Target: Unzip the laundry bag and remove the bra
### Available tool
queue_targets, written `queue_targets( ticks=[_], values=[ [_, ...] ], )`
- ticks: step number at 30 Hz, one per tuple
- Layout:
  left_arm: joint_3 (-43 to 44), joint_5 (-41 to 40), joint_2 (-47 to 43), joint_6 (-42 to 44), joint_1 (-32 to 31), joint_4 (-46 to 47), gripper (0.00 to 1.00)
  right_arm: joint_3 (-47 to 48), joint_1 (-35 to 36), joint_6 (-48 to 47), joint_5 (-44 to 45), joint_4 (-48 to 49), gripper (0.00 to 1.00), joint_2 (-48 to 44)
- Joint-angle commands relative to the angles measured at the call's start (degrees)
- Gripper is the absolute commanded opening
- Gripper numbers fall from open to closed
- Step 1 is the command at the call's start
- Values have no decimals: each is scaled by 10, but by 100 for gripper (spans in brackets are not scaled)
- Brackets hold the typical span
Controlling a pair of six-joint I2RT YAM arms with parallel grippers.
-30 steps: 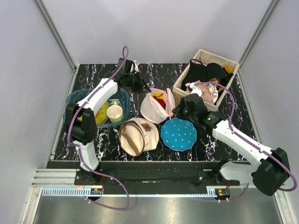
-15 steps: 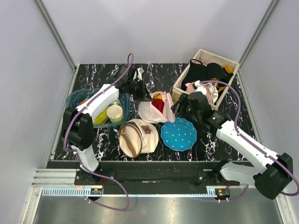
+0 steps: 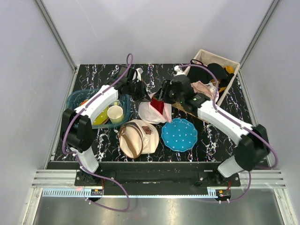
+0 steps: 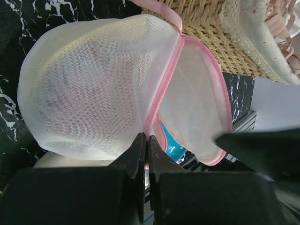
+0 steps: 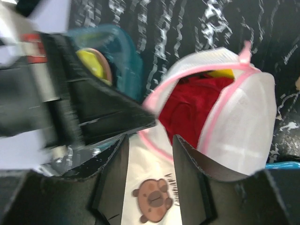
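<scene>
The laundry bag (image 3: 149, 112), white mesh with a pink rim, lies mid-table with its zipper open. Red bra fabric (image 5: 190, 105) shows in the mouth, with a bit of yellow behind it. My left gripper (image 4: 146, 138) is shut on the bag's pink rim, at the bag's far-left edge (image 3: 142, 93). In the left wrist view the mesh dome (image 4: 84, 89) bulges left of the zipper and the flap hangs right. My right gripper (image 5: 150, 140) hovers open just over the bag's mouth (image 3: 160, 98), nothing between its fingers.
A wicker basket (image 3: 233, 63) of clothes stands back right. A blue dotted plate (image 3: 179, 134) and a beige canvas bag (image 3: 138, 137) lie in front of the laundry bag. At left, a teal tub (image 3: 75, 97) holds a cup (image 3: 115, 114).
My right arm has swung left from beside the basket to above the bag's mouth, and its jaws have opened. The left gripper has kept its hold on the rim and shifted slightly toward the front of the table.
</scene>
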Motion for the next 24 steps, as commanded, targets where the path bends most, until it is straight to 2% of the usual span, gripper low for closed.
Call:
queue_targets(
  ticks=[1, 2, 7, 17, 21, 24],
  values=[
    [-8, -17, -37, 12, 1, 10, 0, 37, 3, -26, 24, -40, 49, 55],
    [-8, -18, -37, 13, 1, 8, 0, 38, -1, -29, 65, -55, 49, 70],
    [-13, -20, -42, 20, 1, 3, 0, 16, -16, -32, 96, -75, 50, 97],
    [-30, -17, -51, 22, -4, 5, 0, 34, -17, -10, 45, -20, 54, 180],
    [-32, -17, -53, 28, -4, 4, 0, 35, -17, -4, 23, 38, 74, 210],
    [-32, -18, -50, 33, -4, 3, 0, 38, -16, 6, -17, 77, 74, 232]
  ],
)
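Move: From my right hand the red bra lies in the open laundry bag, about 4 cm ahead and 18 below, centred sideways. Around it are the tote bag, some 12 cm back and 8 left, the blue plate, roughly 8 back and 10 right, and the laundry basket, about 17 ahead and 22 right. My left hand pinches the bag's pink zip edge, with the bra about 3 cm ahead of that hand, 4 right and 11 below. Down into the bag's mouth towards the red bra goes my half-open right hand, about 16 cm, veering a little right and then back left while easing some 3 cm forward. I tip the fingers roughly 15 degrees steeper, roll the hand's left side down about as much, and spread the fingers wider near the end. My left hand keeps its pinch on the zip edge, drifting slightly back and down. ##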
